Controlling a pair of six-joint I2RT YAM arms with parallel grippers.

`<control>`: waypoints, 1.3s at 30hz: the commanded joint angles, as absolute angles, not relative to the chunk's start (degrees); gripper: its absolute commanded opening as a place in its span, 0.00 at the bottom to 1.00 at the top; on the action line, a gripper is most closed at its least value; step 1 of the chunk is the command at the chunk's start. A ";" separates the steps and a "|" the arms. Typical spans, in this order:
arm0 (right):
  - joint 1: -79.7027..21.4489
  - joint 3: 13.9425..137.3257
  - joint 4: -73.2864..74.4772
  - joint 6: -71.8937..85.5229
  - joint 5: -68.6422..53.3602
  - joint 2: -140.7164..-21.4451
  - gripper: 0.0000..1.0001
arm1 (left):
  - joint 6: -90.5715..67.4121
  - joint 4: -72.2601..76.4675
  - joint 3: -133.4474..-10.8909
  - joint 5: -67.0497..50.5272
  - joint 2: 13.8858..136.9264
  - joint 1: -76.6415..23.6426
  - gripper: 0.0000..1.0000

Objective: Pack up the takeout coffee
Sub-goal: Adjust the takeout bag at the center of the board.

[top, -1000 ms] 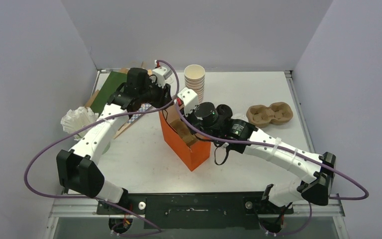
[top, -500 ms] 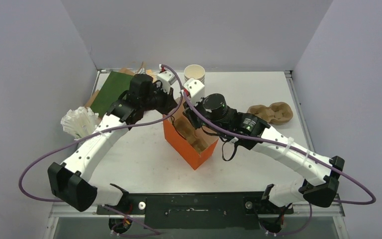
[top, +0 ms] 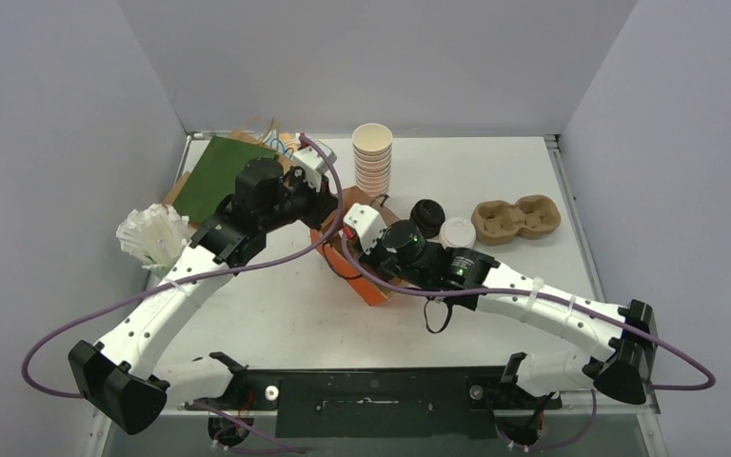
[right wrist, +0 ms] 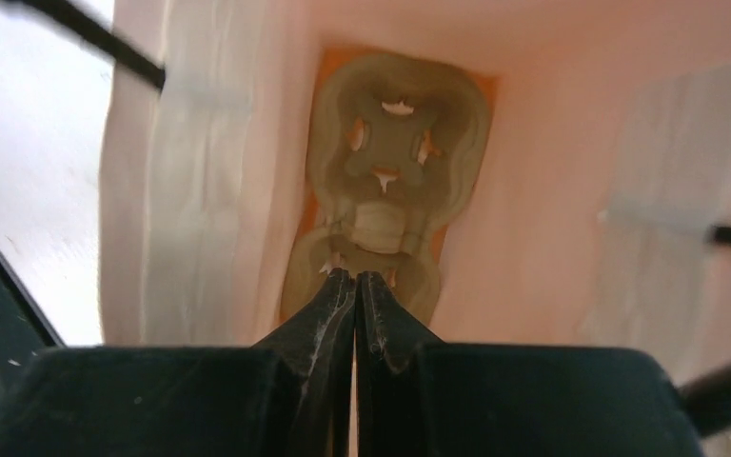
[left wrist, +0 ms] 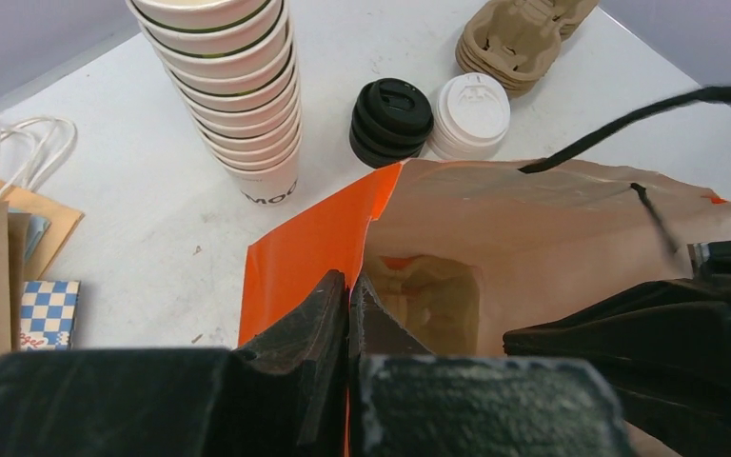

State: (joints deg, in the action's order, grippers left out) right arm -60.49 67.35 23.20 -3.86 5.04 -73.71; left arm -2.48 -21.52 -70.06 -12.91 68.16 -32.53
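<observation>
No takeout coffee is in view. An orange paper bag sits mid-table, its mouth spread open. A pulp cup carrier lies at its bottom with nothing in its cup holes. My left gripper is shut on the bag's orange rim at a corner fold. My right gripper is shut at the opposite rim, a pale sliver of the bag's wall between its fingers, and looks straight down into the bag. A black handle cord crosses the mouth.
A stack of lidless cups stands behind the bag. Black lids, white lids and spare pulp carriers lie to its right. A green board and a white bundle sit at the left.
My left gripper has shut on the bag's rim. The bag has sunk and tipped toward the near side with both arms, uncovering the lids behind it.
</observation>
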 commanded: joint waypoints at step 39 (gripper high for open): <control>-53.54 71.20 36.65 -12.06 -5.70 -83.65 0.00 | -19.59 -11.07 -58.92 -12.49 66.04 -31.46 0.00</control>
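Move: The right hand's shut fingers are already inside the bag's mouth; the cup holder in the bag lies about 3 cm ahead of them, 4 cm left and 8 cm below. From that hand the black lids are some 19 cm ahead, 13 cm right, near table level. The left hand holds the rim; the bag's spot on the board lies about 2 cm back, 12 cm right and 27 cm below, the cup stack about 19 cm ahead and 11 cm right. Still pinching the bag's rim, the left hand lowers it about 5 cm towards the board, tipping some 15 degrees further down. The right hand, fingers kept shut, sinks about 8 cm inside the bag towards the cup holder, making a short forward-and-back sweep on the way, drifting right and steepening; whether its tips touch the holder can't be seen. ##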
